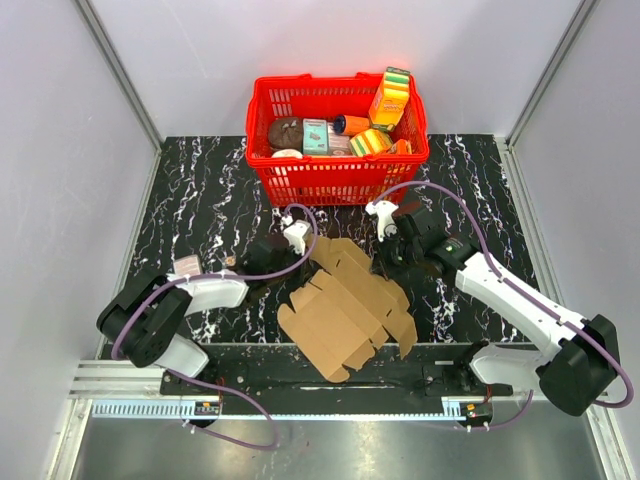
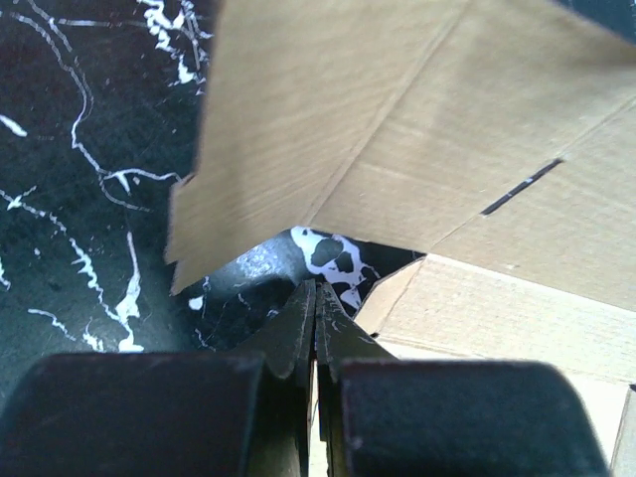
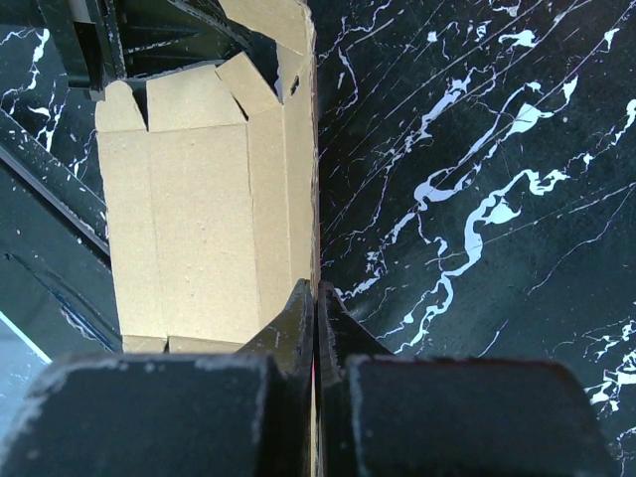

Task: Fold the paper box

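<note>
The paper box [image 1: 345, 305] is a flat brown die-cut sheet with flaps, lying askew on the black marble table between the two arms. My left gripper [image 1: 303, 260] is at its upper left edge. In the left wrist view the left gripper [image 2: 316, 288] is shut, with nothing between its fingers, and a raised flap of the paper box [image 2: 397, 119] stands over it. My right gripper [image 1: 383, 268] is at the sheet's upper right. Seen from the right wrist, the right gripper [image 3: 316, 288] is shut on the edge of the paper box [image 3: 199, 199], which stands edge-on.
A red plastic basket [image 1: 340, 180] full of colourful packages stands at the back of the table, just behind both grippers. Bare marble table [image 1: 200, 200] lies to the left and right of the sheet. A metal rail [image 1: 320, 385] with the arm bases runs along the near edge.
</note>
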### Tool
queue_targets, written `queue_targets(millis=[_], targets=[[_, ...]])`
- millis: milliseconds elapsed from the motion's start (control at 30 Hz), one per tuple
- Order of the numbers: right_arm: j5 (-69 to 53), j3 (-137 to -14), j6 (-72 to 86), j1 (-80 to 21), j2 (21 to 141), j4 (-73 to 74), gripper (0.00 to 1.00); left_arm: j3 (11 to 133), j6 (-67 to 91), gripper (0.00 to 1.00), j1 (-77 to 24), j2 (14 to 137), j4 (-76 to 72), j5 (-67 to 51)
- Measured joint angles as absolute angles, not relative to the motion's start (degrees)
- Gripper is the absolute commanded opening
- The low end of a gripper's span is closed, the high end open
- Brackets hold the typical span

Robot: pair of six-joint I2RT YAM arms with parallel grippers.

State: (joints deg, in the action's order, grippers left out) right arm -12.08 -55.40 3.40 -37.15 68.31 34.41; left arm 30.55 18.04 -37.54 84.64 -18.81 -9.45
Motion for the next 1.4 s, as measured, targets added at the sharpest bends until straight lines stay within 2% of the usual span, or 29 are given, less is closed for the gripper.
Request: queue_targets(millis=[1133, 1200, 1267, 1333, 1400], targets=[[-11.55, -55.4, 3.97, -37.15, 71.31, 34.09, 0.0, 32.8, 18.11, 0.0, -46.11, 87.31, -18.83, -10.11], [-11.03, -55.4, 3.95, -37.15, 71.48, 34.13, 0.0, 32.58, 18.24, 0.17, -46.15, 85.62, -17.91, -9.19], [-10.26, -55.4, 3.92, -37.15, 71.66, 34.15, 0.0, 31.9, 18.2, 0.2, -46.15, 81.56, -16.21, -8.08], [-9.1, -55.4, 3.68, -37.15, 71.77, 34.2, 0.0, 30.98, 17.96, 0.33, -46.15, 75.88, -15.38, -6.59], [-8.08, -55.4, 3.25, -37.17, 71.77, 34.35, 0.0, 30.37, 17.56, 0.4, -46.15, 70.11, -14.66, -5.02]])
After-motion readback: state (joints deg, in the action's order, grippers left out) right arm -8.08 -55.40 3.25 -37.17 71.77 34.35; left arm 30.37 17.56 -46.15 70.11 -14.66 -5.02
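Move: About 3 cm to the left hand's right and 2 cm back, just below its shut fingertips, is the left end of the fold beneath the raised cardboard panel. The end flap lies roughly 4 cm ahead of that hand, 2 cm right and 3 cm above; the broad near panel is centred some 16 cm back, 3 cm right and 1 cm lower. From the right hand, gripping the raised panel's edge, that fold end is about 12 cm left, 1 cm back and 10 cm below. Sliding low over the cardboard with shut fingers, the left hand follows the fold at the foot of the raised panel back and to the right for about 6 cm, turning some 10 degrees clockwise. It then lifts off about 7 cm, drifting slightly left as its fingers part. Meanwhile the right hand keeps its pinch on the panel edge and eases down 2 cm. ##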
